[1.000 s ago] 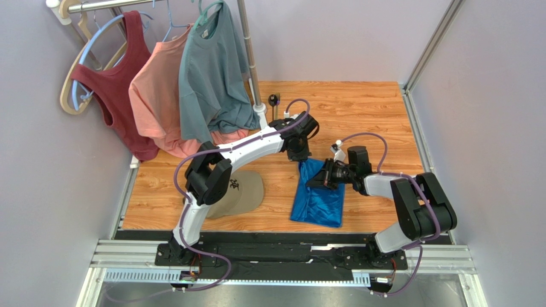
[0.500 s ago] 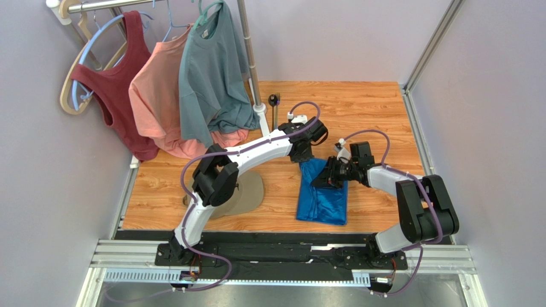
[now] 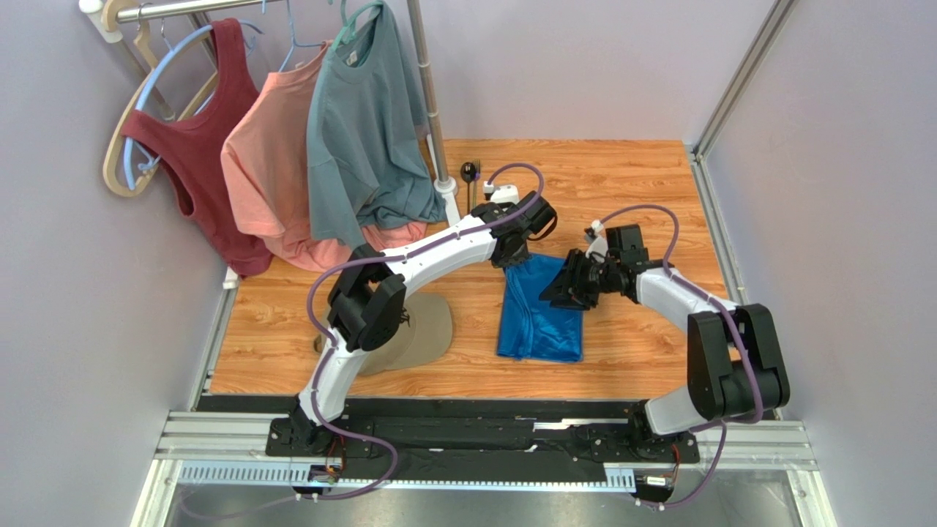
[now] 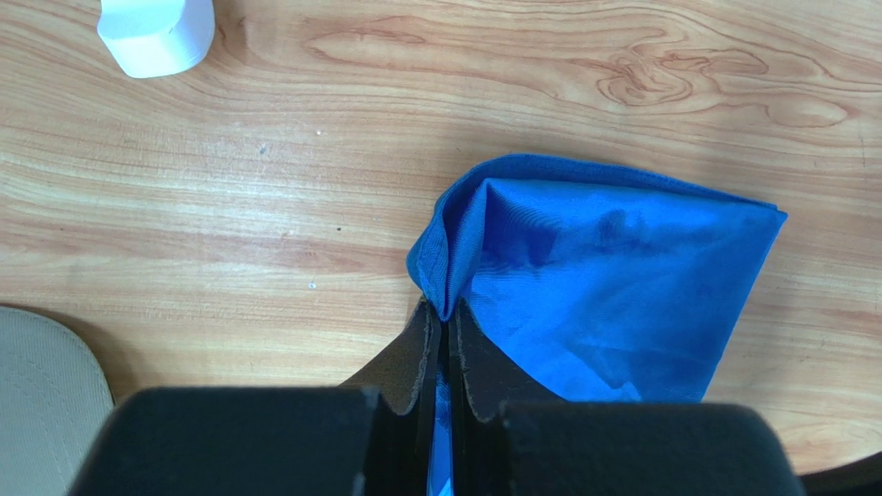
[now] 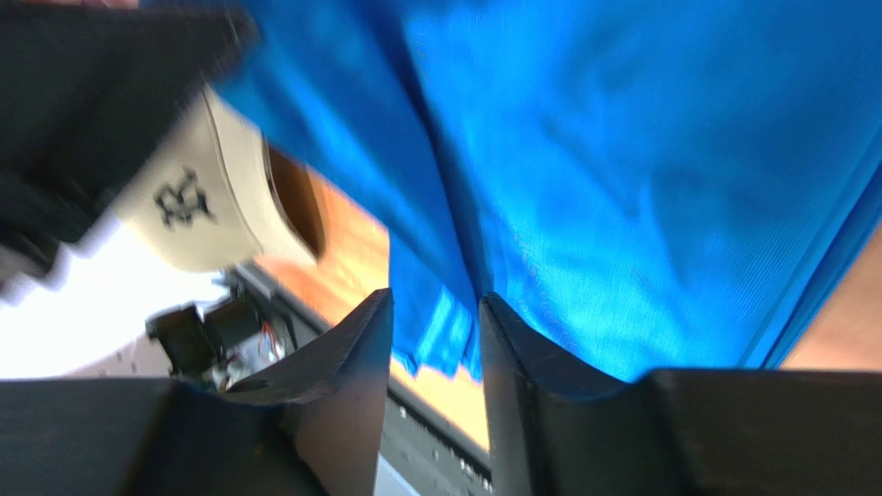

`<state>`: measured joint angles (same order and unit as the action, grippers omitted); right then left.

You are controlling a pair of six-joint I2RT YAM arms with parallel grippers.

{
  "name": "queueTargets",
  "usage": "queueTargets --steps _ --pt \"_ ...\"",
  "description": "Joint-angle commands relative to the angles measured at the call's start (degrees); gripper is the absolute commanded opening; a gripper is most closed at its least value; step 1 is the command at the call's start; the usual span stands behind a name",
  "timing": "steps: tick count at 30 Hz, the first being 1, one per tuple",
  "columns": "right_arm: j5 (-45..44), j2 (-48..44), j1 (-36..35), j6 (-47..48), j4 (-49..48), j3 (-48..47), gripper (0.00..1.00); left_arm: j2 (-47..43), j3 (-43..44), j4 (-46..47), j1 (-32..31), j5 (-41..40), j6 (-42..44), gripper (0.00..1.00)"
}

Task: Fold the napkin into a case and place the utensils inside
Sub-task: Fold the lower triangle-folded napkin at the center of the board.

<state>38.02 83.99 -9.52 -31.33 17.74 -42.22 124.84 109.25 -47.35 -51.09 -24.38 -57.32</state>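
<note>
The bright blue napkin (image 3: 539,313) lies folded as a longish panel on the wooden table (image 3: 627,176), its far end lifted. My left gripper (image 3: 515,260) is shut on that end's left corner; in the left wrist view the pinched cloth (image 4: 611,279) fans out from the closed left gripper (image 4: 443,318). My right gripper (image 3: 555,294) hovers over the napkin's middle, open. Its wrist view shows blue cloth (image 5: 642,186) beyond the parted right gripper (image 5: 435,315), none of it gripped. The utensils (image 3: 471,178) lie at the back beside the rack pole's base.
A tan cap (image 3: 423,329) sits left of the napkin, under the left arm. The clothes rack's pole (image 3: 429,99) and white foot (image 4: 155,36) stand at the back left, hung with a grey-teal T-shirt (image 3: 363,121), a pink shirt and a dark red top.
My right gripper has opened and let go of the napkin, pulling back toward the far right. The napkin has shifted away from the near edge, still held by my left gripper.
</note>
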Motion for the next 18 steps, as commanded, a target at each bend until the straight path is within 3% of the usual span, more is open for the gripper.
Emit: queueTargets --steps 1,2,7,18 --pt "-4.7 4.4 0.5 -0.3 -2.5 -6.7 0.36 -0.4 2.5 -0.3 -0.1 -1.9 1.0 0.00" --pt "-4.2 5.4 0.4 -0.7 -3.7 -7.4 0.25 -0.3 2.5 -0.3 -0.1 -1.8 1.2 0.00" --pt "-4.3 13.2 0.3 -0.9 -5.2 -12.3 0.02 0.1 3.2 -0.3 -0.1 -1.5 2.9 0.00" --pt "-4.5 21.0 -1.8 0.0 -8.2 -11.6 0.00 2.7 7.4 0.6 -0.1 3.5 0.8 0.00"
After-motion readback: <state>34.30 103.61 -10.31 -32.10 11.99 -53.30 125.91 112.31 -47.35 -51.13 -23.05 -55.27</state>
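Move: Below the right hand lies the napkin, its middle about 3 cm ahead, 1 cm to the left and 6 cm lower. The corner pinched by the left hand is some 8 cm ahead of the right hand and 5 cm to its left, at roughly its height. From the left hand, the napkin's middle lies about 6 cm back, 5 cm to the right and 7 cm down. The spoon lies roughly 22 cm ahead of the right hand and 14 cm to its left. Reaching forward some 6 cm over the napkin towards the left hand, the right hand shuts its half-open fingers on the way, then sinks about 5 cm with hardly any turn, bringing the closed tips down onto the cloth just back and right of the held corner. The left hand keeps its pinch, easing about a centimetre right and up. ##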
